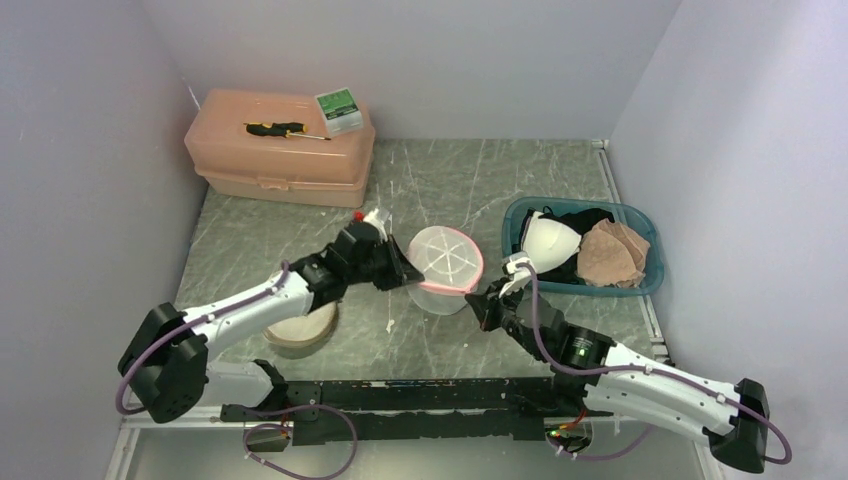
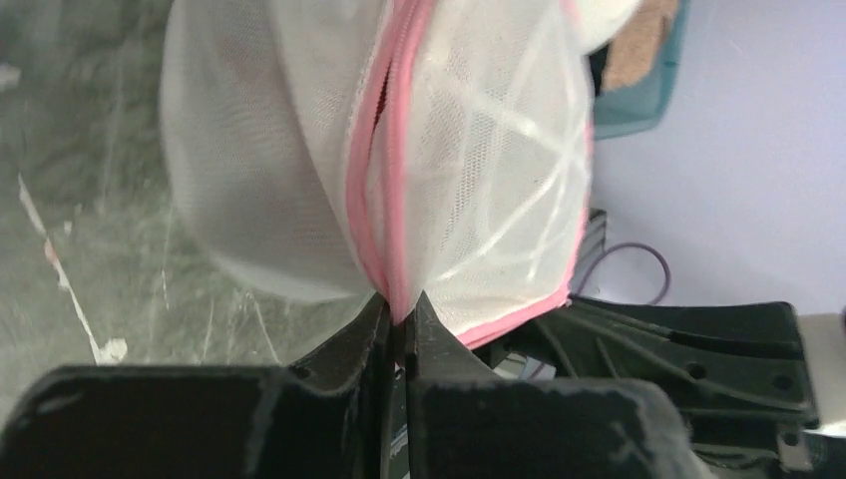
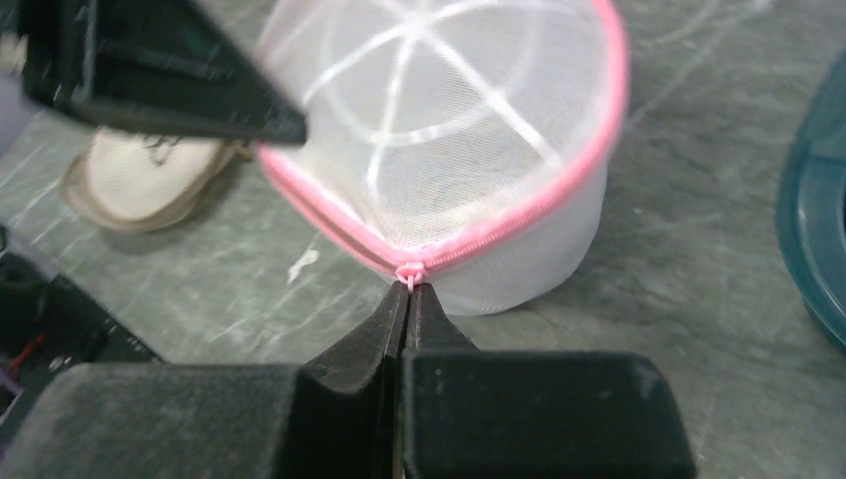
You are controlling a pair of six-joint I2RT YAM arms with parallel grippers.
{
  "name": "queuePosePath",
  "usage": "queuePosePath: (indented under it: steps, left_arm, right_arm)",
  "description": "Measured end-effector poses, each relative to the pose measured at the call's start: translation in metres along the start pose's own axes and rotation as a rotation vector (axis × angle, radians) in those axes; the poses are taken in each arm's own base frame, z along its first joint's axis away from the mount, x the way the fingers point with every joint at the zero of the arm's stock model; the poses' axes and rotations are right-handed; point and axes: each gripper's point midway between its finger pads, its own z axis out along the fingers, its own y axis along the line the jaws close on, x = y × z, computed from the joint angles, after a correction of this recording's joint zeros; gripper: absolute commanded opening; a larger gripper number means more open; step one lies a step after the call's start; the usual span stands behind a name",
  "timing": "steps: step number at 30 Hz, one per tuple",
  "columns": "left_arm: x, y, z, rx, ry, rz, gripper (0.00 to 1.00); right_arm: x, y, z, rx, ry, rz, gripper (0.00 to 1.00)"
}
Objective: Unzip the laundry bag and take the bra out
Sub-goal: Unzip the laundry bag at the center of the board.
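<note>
A round white mesh laundry bag (image 1: 447, 262) with a pink zipper stands in the middle of the table, its lid side tilted up. My left gripper (image 1: 412, 278) is shut on the pink zipper edge (image 2: 399, 200) at the bag's left side, its tips (image 2: 403, 309) pinching the tape. At the bag's near right my right gripper (image 1: 478, 300) is shut on the small pink zipper pull (image 3: 409, 271), where the zipper (image 3: 519, 215) still runs closed to either side. The bag looks empty; nothing shows through the mesh (image 3: 449, 130).
A peach toolbox (image 1: 280, 150) at the back left carries a green box (image 1: 339, 110) and a screwdriver (image 1: 275, 129). A teal basket (image 1: 655, 278) with white, black and beige garments stands at the right. A round beige pouch lies under my left arm.
</note>
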Motion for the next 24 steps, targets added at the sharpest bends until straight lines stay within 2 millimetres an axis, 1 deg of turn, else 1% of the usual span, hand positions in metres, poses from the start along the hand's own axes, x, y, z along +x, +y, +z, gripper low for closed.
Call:
queuePosePath:
  steps: [2, 5, 7, 9, 11, 12, 13, 14, 15, 16, 17, 19, 21, 22, 24]
  left_arm:
    - [-0.017, -0.012, -0.008, 0.053, 0.016, 0.069, 0.16]
    - [-0.033, -0.031, -0.014, 0.121, 0.048, 0.173, 0.19]
    - [-0.043, -0.045, -0.012, 0.169, 0.073, 0.247, 0.19]
    - [-0.048, -0.050, -0.003, 0.214, 0.109, 0.289, 0.20]
    - [-0.049, -0.041, 0.010, 0.239, 0.135, 0.290, 0.20]
    - [-0.047, -0.031, 0.017, 0.245, 0.149, 0.279, 0.20]
    - [-0.043, -0.018, 0.024, 0.248, 0.162, 0.256, 0.20]
    - [-0.037, -0.005, 0.028, 0.240, 0.176, 0.234, 0.23]
    - [-0.030, 0.010, 0.029, 0.222, 0.188, 0.200, 0.29]
    - [-0.025, 0.022, 0.028, 0.205, 0.198, 0.177, 0.45]
    - [-0.021, 0.030, 0.026, 0.189, 0.200, 0.157, 0.58]
    - [-0.021, 0.034, 0.016, 0.164, 0.184, 0.146, 0.72]
    - [-0.032, 0.021, -0.003, 0.167, 0.121, 0.162, 0.83]
    - [-0.039, 0.011, -0.016, 0.181, 0.076, 0.176, 0.86]
    - [-0.050, -0.009, -0.044, 0.203, -0.005, 0.196, 0.88]
  right_arm:
    - [-0.005, 0.011, -0.004, -0.058, -0.006, -0.026, 0.00]
    - [-0.004, 0.026, -0.009, -0.137, 0.002, -0.060, 0.00]
    - [-0.001, 0.034, -0.008, -0.170, 0.013, -0.072, 0.00]
    - [0.003, 0.038, -0.005, -0.182, 0.026, -0.077, 0.00]
    - [0.009, 0.041, 0.000, -0.184, 0.041, -0.077, 0.00]
    - [0.013, 0.040, 0.002, -0.181, 0.049, -0.075, 0.00]
    - [0.019, 0.040, 0.005, -0.176, 0.065, -0.076, 0.00]
    - [0.025, 0.038, 0.007, -0.169, 0.083, -0.077, 0.00]
    - [0.032, 0.037, 0.009, -0.163, 0.101, -0.076, 0.00]
    - [0.038, 0.036, 0.010, -0.160, 0.115, -0.074, 0.00]
    - [0.042, 0.035, 0.010, -0.158, 0.123, -0.070, 0.00]
    - [0.046, 0.034, 0.011, -0.154, 0.132, -0.063, 0.00]
    - [0.047, 0.034, 0.011, -0.153, 0.132, -0.056, 0.00]
    - [0.047, 0.034, 0.011, -0.152, 0.132, -0.054, 0.00]
    - [0.047, 0.034, 0.012, -0.152, 0.129, -0.050, 0.00]
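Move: The zipper pull lies about 9 cm right and 2 cm back of the left hand, roughly level with it, and is already between the right hand's fingers. The laundry bag's middle is some 3 cm forward and 5 cm right of the left hand, 3 cm lower, its rim in those fingers. The beige bag lies about 27 cm left and 7 cm back of the left hand, the teal basket 26 cm right and 9 cm forward of the right hand, both 11 cm lower. Left rises, dips, then opens off the rim, rising 8 cm; right carries pull 4 cm left and down. ##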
